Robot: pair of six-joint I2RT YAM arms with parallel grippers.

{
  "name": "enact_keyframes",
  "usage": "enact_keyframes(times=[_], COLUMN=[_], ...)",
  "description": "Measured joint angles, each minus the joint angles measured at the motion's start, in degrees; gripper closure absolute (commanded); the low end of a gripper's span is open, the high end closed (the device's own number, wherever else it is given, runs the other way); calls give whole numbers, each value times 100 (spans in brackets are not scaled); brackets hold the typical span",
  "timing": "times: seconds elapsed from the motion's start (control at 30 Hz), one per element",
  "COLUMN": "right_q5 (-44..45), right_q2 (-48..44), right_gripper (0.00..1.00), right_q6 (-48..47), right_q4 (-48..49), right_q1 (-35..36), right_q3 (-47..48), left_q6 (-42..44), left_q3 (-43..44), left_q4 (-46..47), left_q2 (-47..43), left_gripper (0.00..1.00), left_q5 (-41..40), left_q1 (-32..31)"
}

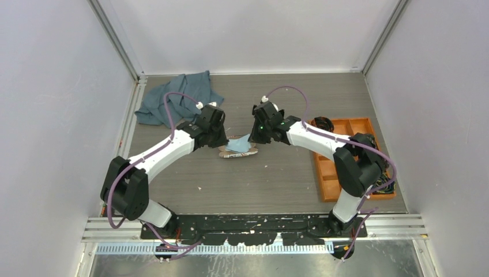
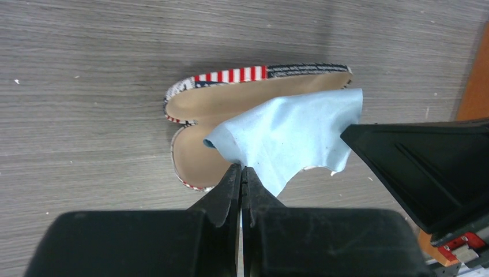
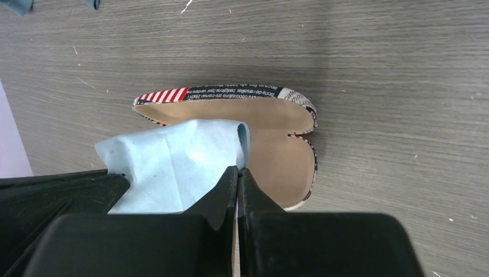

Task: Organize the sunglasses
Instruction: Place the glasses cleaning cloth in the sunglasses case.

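The sunglasses show only partly, behind my right gripper in the top external view. An open patterned case (image 2: 230,101) with a tan lining and a flag-and-newsprint outside lies mid-table (image 1: 230,153), also in the right wrist view (image 3: 277,115). A light blue cloth (image 2: 288,135) is draped over it (image 3: 173,167) (image 1: 239,144). My left gripper (image 2: 241,168) (image 1: 222,138) is shut on the cloth's one corner. My right gripper (image 3: 237,170) (image 1: 254,138) is shut on its opposite edge. Each gripper faces the other across the case.
An orange compartment tray (image 1: 346,173) sits at the right, with a black coiled bundle (image 1: 323,122) in its far corner. A crumpled grey-blue fabric (image 1: 179,98) lies at the back left. Walls close in on three sides.
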Motion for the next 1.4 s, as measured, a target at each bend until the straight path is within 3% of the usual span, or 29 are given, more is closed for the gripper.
enact_keyframes(times=[0.47,1.4], right_q5=[-151,-343], right_q2=[424,326], right_gripper=[100,100], right_q6=[-111,-118], right_q4=[52,334], right_q1=[-2,37], right_q3=[181,-883], left_q6=[221,118], left_q3=[4,-870], left_q4=[28,273], left_q2=[656,518], left_gripper=[100,99], left_q5=[341,616], left_q1=[234,234])
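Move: Both hands already hold the light-blue cleaning cloth stretched above the open sunglasses case. The case's middle is about 4 cm to the left hand's right, 1 cm ahead and 8 cm below; from the right hand it is about 5 cm left, level fore and aft, and 7 cm below. The sunglasses lie some 14 cm ahead and 7 cm right of the right hand; the blue-grey towel lies about 19 cm ahead and 20 cm left of the left hand. Down together go both hands, some 7 to 8 cm in two stages with a brief halt between them; the second also draws them back towards the bases by about 4 cm and slightly apart. They keep their pinch on the cloth's two ends, lowering it onto the near half of the case while the fingers tip about 10 degrees steeper. ##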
